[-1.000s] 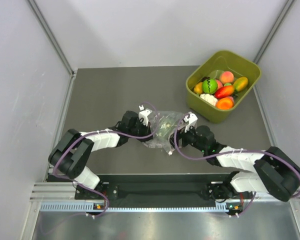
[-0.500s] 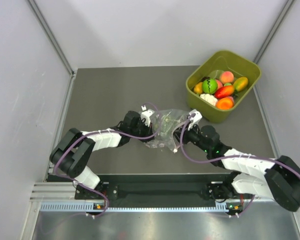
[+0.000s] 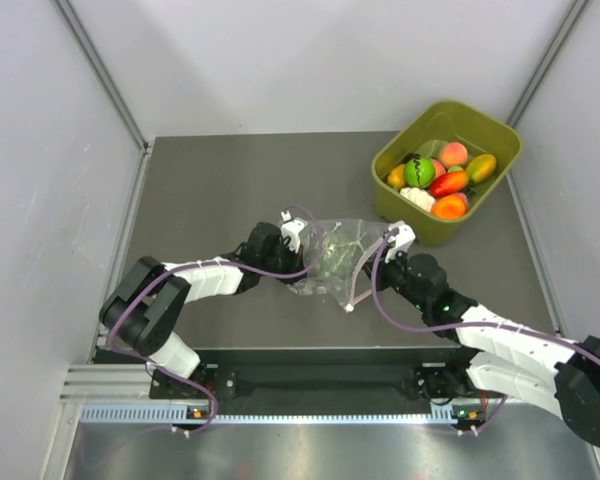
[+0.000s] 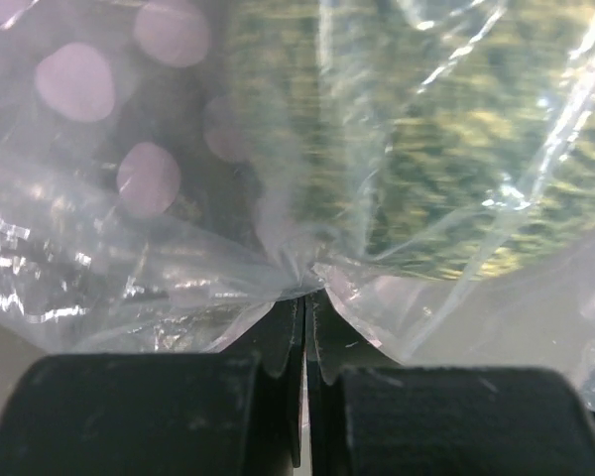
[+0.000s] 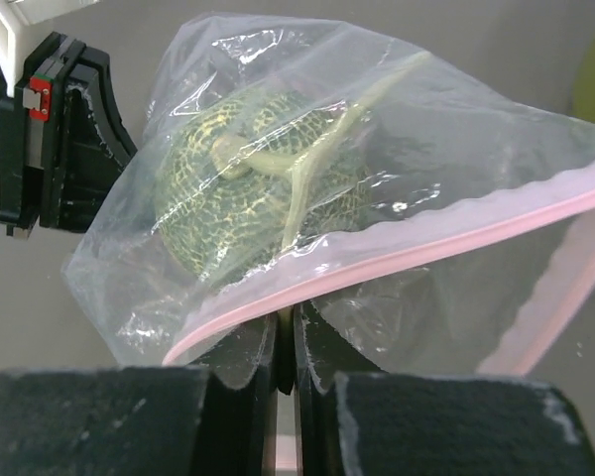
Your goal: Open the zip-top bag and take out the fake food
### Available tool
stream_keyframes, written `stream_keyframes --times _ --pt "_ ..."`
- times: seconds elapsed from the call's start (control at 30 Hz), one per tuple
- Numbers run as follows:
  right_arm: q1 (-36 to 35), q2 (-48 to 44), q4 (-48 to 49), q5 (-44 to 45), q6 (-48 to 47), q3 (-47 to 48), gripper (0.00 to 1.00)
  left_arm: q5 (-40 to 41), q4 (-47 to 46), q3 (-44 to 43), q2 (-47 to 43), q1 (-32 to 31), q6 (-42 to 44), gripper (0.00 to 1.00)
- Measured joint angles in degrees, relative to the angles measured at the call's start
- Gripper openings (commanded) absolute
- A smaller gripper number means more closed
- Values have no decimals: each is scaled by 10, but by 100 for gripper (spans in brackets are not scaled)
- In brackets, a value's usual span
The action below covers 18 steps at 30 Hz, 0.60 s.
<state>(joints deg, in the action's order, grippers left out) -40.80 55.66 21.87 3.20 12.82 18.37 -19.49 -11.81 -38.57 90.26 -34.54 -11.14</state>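
Note:
The clear zip-top bag (image 3: 330, 258) hangs stretched between my two grippers at the table's middle. My left gripper (image 3: 298, 238) is shut on the bag's plastic at its left side; in the left wrist view the fingertips (image 4: 305, 296) pinch a fold of the bag (image 4: 129, 268). My right gripper (image 3: 388, 243) is shut on the bag just under its pink zip strip (image 5: 426, 248), as the right wrist view (image 5: 286, 315) shows. Inside the bag lies the fake food, a round green netted melon (image 5: 248, 169) with a pale stem, also seen in the left wrist view (image 4: 426, 129).
An olive-green tub (image 3: 410, 222) stands at the back right, holding several toy fruits (image 3: 435, 178). Grey walls close in the dark table (image 3: 210, 180) on the left, back and right. A metal rail runs along the near edge.
My right gripper has moved right and a little away from the left one, with the bag's edge in it, and the bag is pulled tauter. The left gripper has hardly moved.

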Motion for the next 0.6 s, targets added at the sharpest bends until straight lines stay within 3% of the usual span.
stream_keyframes --times 0.33,0.6 --pt "-7 -139 -144 43 18 0 0 30 2 4 -27 50 -45 0" --pt "-8 -150 -214 -6 23 6 0 29 -2 14 -39 92 -91 0"
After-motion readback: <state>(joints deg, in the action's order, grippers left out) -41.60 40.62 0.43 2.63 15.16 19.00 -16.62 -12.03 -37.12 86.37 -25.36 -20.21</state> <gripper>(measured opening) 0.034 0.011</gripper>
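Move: The melon in the bag, its stem already in the right fingers, has its middle about 4 cm ahead, 7 cm left and 6 cm below the right gripper. It is roughly 4 cm ahead and 6 cm right of the left gripper, 2 cm higher, with the bag's closed end still pinched there. The white slider lies 7 cm back, 4 cm left and 10 cm below the right gripper; the green bin is some 20 cm ahead and 15 cm right of it. Pull the grippers apart, both kept shut. Draw the right one by the melon's stem to the right and slightly up, then back and down, ending about 4 cm farther back and out past the pink bag mouth. Meanwhile haul the bag's closed end left and forward with the left gripper, some 6 cm, rising a little and turning about 15 degrees counter-clockwise. ##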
